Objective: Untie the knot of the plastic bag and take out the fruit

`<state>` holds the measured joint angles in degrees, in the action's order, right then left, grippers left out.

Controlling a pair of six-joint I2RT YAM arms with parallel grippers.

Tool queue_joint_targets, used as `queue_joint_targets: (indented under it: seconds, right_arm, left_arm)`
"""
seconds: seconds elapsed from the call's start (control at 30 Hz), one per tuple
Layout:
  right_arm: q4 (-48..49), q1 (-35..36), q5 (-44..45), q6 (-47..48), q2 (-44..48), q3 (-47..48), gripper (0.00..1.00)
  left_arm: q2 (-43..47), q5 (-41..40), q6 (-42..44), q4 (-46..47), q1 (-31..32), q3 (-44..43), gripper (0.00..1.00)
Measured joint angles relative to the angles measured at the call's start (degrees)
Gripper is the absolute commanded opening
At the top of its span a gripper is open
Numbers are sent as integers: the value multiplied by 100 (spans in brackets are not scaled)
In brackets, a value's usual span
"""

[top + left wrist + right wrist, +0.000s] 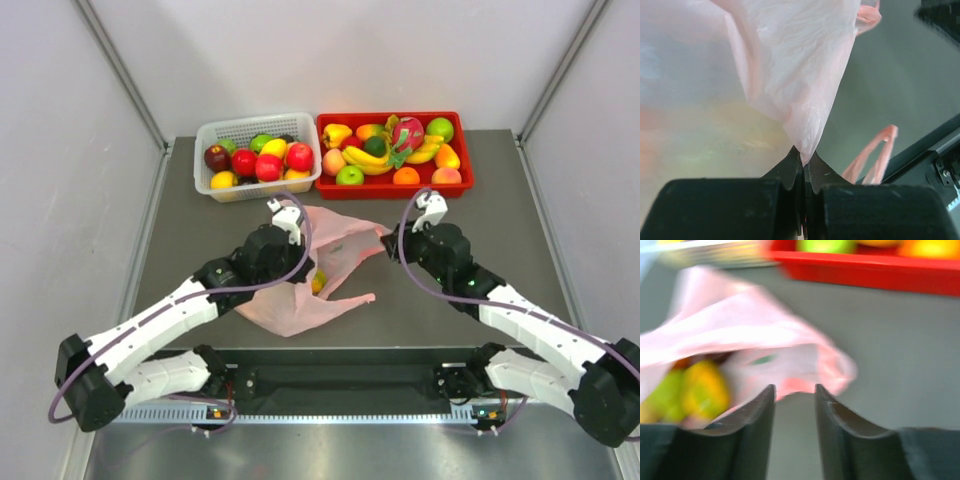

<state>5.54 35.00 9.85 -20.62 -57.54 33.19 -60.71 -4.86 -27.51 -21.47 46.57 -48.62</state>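
Observation:
The pink plastic bag (335, 250) lies crumpled mid-table between my two arms. My left gripper (804, 154) is shut on a fold of the bag (790, 75) and holds it up; two handle strips (875, 157) hang to its right. My right gripper (795, 390) is open at the bag's right corner (383, 233), its jaws apart with the bag's rim (805, 365) just past the fingertips and nothing between them. Inside the open mouth I see blurred fruit (702, 387), yellow and green, and one yellow piece (318, 282) shows through the plastic. I cannot make out the knot.
A white basket (205, 135) of fruit stands at the back left and a red tray (465, 150) of fruit at the back right, just behind the bag. Grey walls close in the table on the left, right and back.

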Motion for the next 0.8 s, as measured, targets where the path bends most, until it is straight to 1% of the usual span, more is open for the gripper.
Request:
queue_joint_targets:
  seconds: [0.07,0.1,0.2,0.33,0.43,0.47,0.57,0.6,0.63,0.67,0.7,0.73,0.8]
  right_arm:
    - [114,181,-621,186,48,48,48]
    - [162,280,-804,271,-2,85,52]
    - [334,741,-1268,503,-461,260,57]
    - [566,1401,-1508,671,-1329,564,59]
    - [708,1709,-1545,704,-1921,835,59]
    - [758,1784,-1532,699,-2133,951,61]
    - [1078,1891,-1377,614,-2671,1200,70]
    - [1204,1899,-1333,577,-2824,1250,76]
    - [1259,1899,-1283,520,-2979,1316,79]
    - [1287,1899,-1248,498,-3097,1373,84]
    - [1303,1902,-1228,444,-3233,1443,96]
    - [1314,1917,-1204,382,-3348,1506,100]
    - [1311,1971,-1123,354,-3508,1604,100]
  left_arm:
    - [212,-236,-26,-160,0,-2,0]
    - [317,-337,-50,-249,0,-4,0]
    - [669,-723,-179,-638,0,-15,0]
    - [861,-1137,-437,-1043,0,-7,0]
    - [1010,-1331,-590,-1156,0,96,0]
    - [1080,-1384,-638,-1191,0,155,0]
    - [1331,-1432,-787,-1211,0,372,1]
    - [1432,-1427,-839,-1202,0,461,1]
    - [1534,-1410,-890,-1200,0,557,1]
    - [1620,-1405,-929,-1209,0,634,1]
    - [1749,-1392,-994,-1189,0,756,1]
    - [1864,-1384,-1043,-1202,0,863,1]
    - [2050,-1353,-1141,-1196,0,1051,1]
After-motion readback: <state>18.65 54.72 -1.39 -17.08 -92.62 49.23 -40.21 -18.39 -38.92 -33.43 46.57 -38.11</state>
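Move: The yellow fruit in the open bag lies some 17 cm to the left of my right hand, about 6 cm back and 12 cm below it. The bag's loose far corner hangs about 3 cm ahead of that hand and 5 cm lower, roughly in line; the near bag handle sticks out about 10 cm back, 3 cm left and 10 cm down. From my left hand, pinching the bag's rim, the fruit is about 3 cm right, 2 cm back and 11 cm below. I swing my right hand about 20 cm left, from beside the loose corner to the bag's mouth, first drawing back a little, then sinking some 6 cm in towards the yellow fruit, turning about 30 degrees counter-clockwise while its part-open fingers spread wide. My left hand keeps its pinch on the rim and draws it about 8 cm left and slightly back, turning counter-clockwise too. ##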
